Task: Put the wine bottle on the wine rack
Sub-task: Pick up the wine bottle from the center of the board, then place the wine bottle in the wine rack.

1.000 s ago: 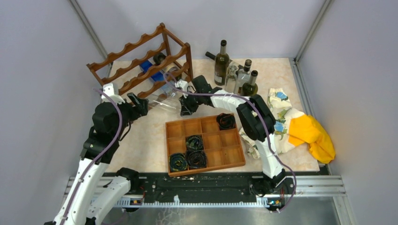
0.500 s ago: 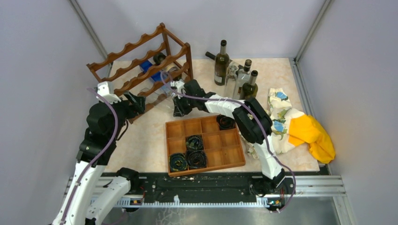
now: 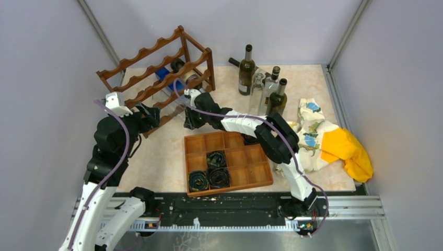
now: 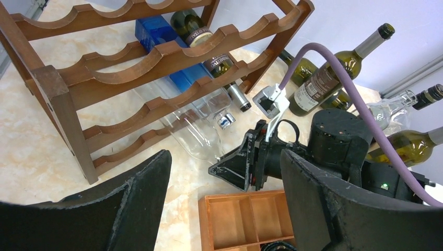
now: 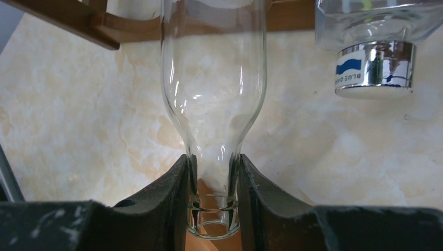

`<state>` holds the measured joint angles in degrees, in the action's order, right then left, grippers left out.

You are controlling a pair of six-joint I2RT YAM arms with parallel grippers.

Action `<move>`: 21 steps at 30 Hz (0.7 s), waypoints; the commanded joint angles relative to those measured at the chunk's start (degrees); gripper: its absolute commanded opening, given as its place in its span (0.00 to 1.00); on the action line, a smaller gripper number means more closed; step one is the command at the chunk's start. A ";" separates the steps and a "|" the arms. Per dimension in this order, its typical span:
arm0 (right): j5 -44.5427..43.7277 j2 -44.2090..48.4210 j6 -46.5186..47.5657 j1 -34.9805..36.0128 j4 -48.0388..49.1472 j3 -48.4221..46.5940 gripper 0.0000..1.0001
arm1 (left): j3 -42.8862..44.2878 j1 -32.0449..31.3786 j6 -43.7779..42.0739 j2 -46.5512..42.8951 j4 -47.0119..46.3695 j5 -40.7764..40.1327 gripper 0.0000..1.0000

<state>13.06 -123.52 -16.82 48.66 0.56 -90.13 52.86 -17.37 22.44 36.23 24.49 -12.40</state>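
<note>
The dark reddish-brown wine rack (image 3: 156, 73) stands at the back left. A clear glass wine bottle (image 4: 201, 128) lies nearly level, its body under the rack's lower scalloped rails (image 5: 68, 21) and its neck pointing out toward the tray. My right gripper (image 5: 214, 198) is shut on that neck, just behind the lip; in the top view it (image 3: 189, 119) sits at the rack's front right. My left gripper (image 4: 224, 172) is open and holds nothing, a little in front of the rack's left end (image 3: 151, 115).
A dark bottle (image 4: 193, 29), a blue box (image 4: 156, 31) and a silver-capped bottle (image 5: 373, 73) lie in the rack. The orange-brown compartment tray (image 3: 230, 189) with rolled belts sits mid-table. Standing bottles (image 3: 246, 70) are behind it. Cloths (image 3: 345, 149) lie at the right.
My right gripper has carried the clear bottle leftward, sliding its body in under the rack's lower rails. My left gripper has drawn back slightly to the left.
</note>
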 commanded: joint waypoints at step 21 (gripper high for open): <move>-12.88 -9.63 -2.33 4.48 13.86 -15.35 0.00 | 5.85 -0.21 -5.61 4.20 0.35 0.78 0.82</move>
<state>2.39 -132.57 -20.58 52.03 5.41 -99.11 57.21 -17.37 18.94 40.45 24.93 -11.90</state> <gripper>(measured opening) 0.320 0.818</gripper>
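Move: The right hand already holds the clear bottle by its neck, with its body in the rack. The front cradle of the free bottom slot lies about 6 cm ahead of the hand, 6 cm to its left and 5 cm lower; the blue bottle's middle is some 14 cm ahead and 5 cm left, the racked dark bottle's about 16 cm ahead and 2 cm right. From the left hand, that cradle is roughly 14 cm straight ahead and 28 cm below. With its fingers still shut on the neck, the right hand pushes the clear bottle base-first deeper into the bottom slot, to the left of the blue bottle, travelling about 5 cm left and forward. Along the way the hand dips by a centimetre or two before easing up slightly near the end, while the wrist swings some 10 degrees clockwise to line the bottle up with the slot. ##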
